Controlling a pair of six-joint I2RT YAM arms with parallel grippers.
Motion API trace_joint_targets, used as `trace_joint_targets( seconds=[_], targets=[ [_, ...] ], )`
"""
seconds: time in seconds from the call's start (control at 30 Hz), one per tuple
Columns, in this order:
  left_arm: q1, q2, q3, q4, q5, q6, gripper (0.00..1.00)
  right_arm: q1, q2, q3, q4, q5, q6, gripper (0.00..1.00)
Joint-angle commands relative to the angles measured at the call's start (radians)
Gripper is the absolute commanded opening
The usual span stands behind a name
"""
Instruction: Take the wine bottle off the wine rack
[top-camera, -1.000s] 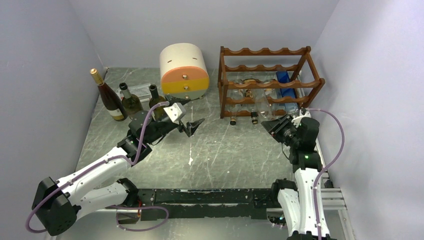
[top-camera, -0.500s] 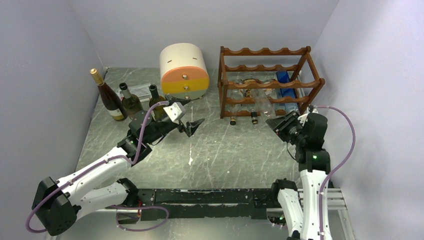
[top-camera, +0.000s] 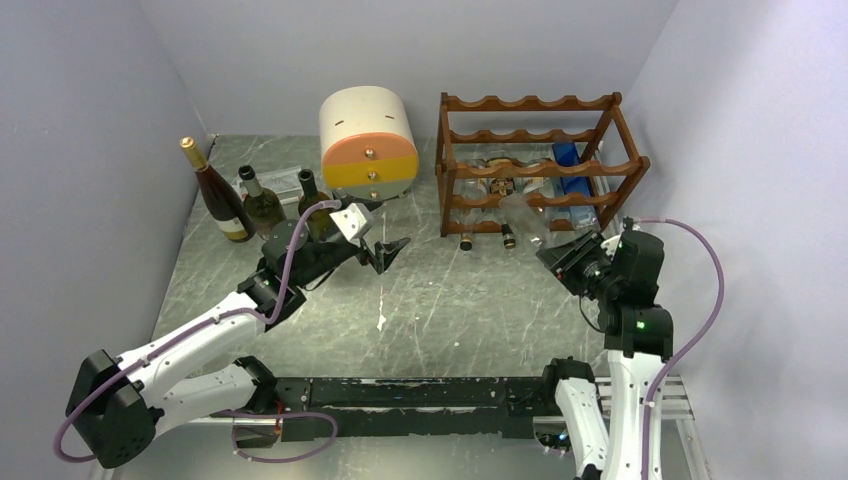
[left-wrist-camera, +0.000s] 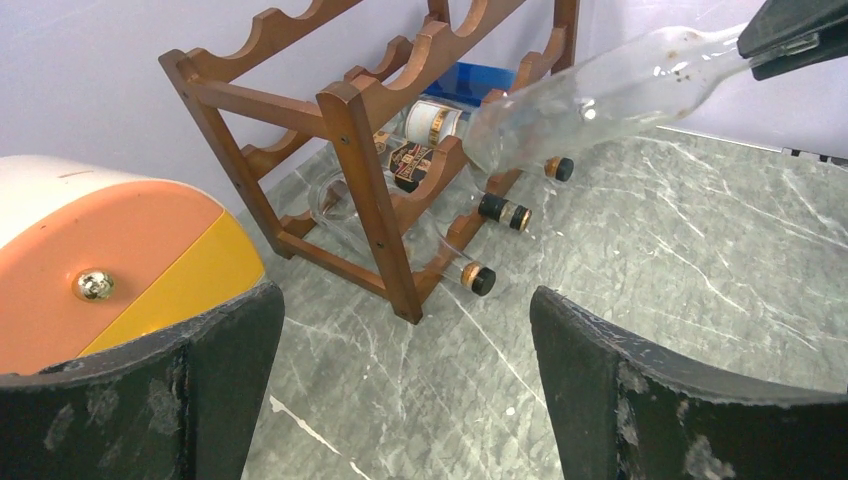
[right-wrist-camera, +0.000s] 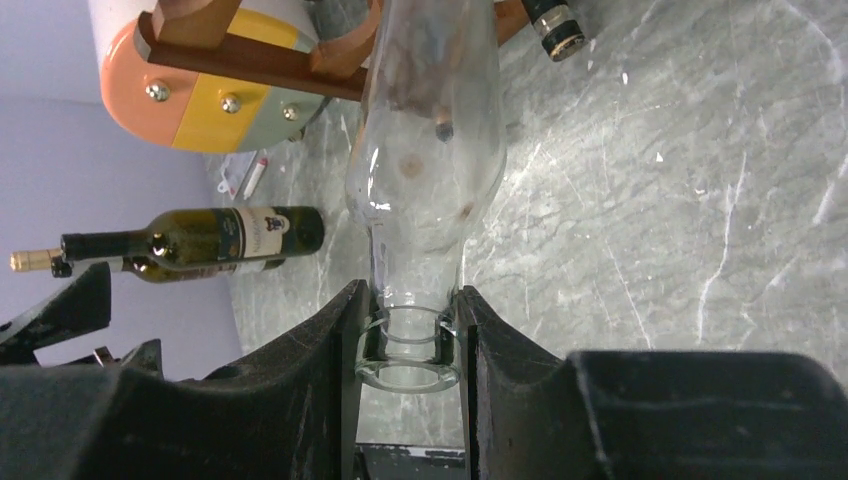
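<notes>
The dark reddish-brown wine rack (top-camera: 530, 103) stands at the back right; it also shows in the left wrist view (left-wrist-camera: 350, 110) and the right wrist view (right-wrist-camera: 250, 55). My right gripper (top-camera: 557, 253) is shut on the neck of a clear empty wine bottle (right-wrist-camera: 425, 150), whose body is now just in front of the rack's lower tier (left-wrist-camera: 600, 95). Other bottles lie in the rack, their capped necks (left-wrist-camera: 483, 279) sticking out in front. My left gripper (top-camera: 385, 250) is open and empty over the table middle, left of the rack.
A cream-and-orange drawer unit (top-camera: 368, 140) stands left of the rack. Three dark wine bottles (top-camera: 262, 203) stand at the back left. The right wall is close behind my right arm. The marbled table top (top-camera: 450, 300) lies between the arms.
My right gripper has pulled back to the right and toward the near edge, drawing the clear bottle farther out of the rack. The left arm has barely moved.
</notes>
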Motion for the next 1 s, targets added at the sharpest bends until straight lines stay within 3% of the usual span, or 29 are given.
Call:
trace_joint_targets(
  seconds=[0.0,0.4,0.67,0.97],
  targets=[
    [-0.008,-0.013,0.033,0.016,-0.011,-0.013,0.96,-0.004,-0.037,0.071,-0.009,-0.037,-0.031,0.00],
    [-0.009,-0.002,0.051,0.004,0.079,-0.037,0.97,-0.004,0.018,0.070,-0.071,-0.301,-0.218,0.00],
    [-0.052,0.135,0.146,-0.109,0.397,-0.002,0.96,0.031,0.060,-0.064,-0.017,-0.423,-0.259,0.00],
    [-0.223,0.253,0.213,-0.289,0.279,0.121,1.00,0.100,0.104,-0.108,-0.024,-0.431,-0.307,0.00]
  ],
)
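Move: Held by the neck in the right hand, the clear bottle points forward, left and down, its base near the rack's front. Its middle lies about 7 cm ahead of that hand, 4 cm left and 5 cm below; the rack's middle is some 17 cm ahead and 3 cm left. From the empty left hand, that bottle is about 24 cm right, 2 cm ahead and 8 cm lower, while the drawer box stands roughly 15 cm ahead and 4 cm left. Drawing the bottle back from the rack with a small lift, the right hand keeps its grip on the neck, then carries it left and down, about 6 cm left overall, turning some 30 degrees counter-clockwise. After a pause the open left hand sweeps right, back and down towards the bottle's base, swinging clockwise; it comes close without a visible touch. ##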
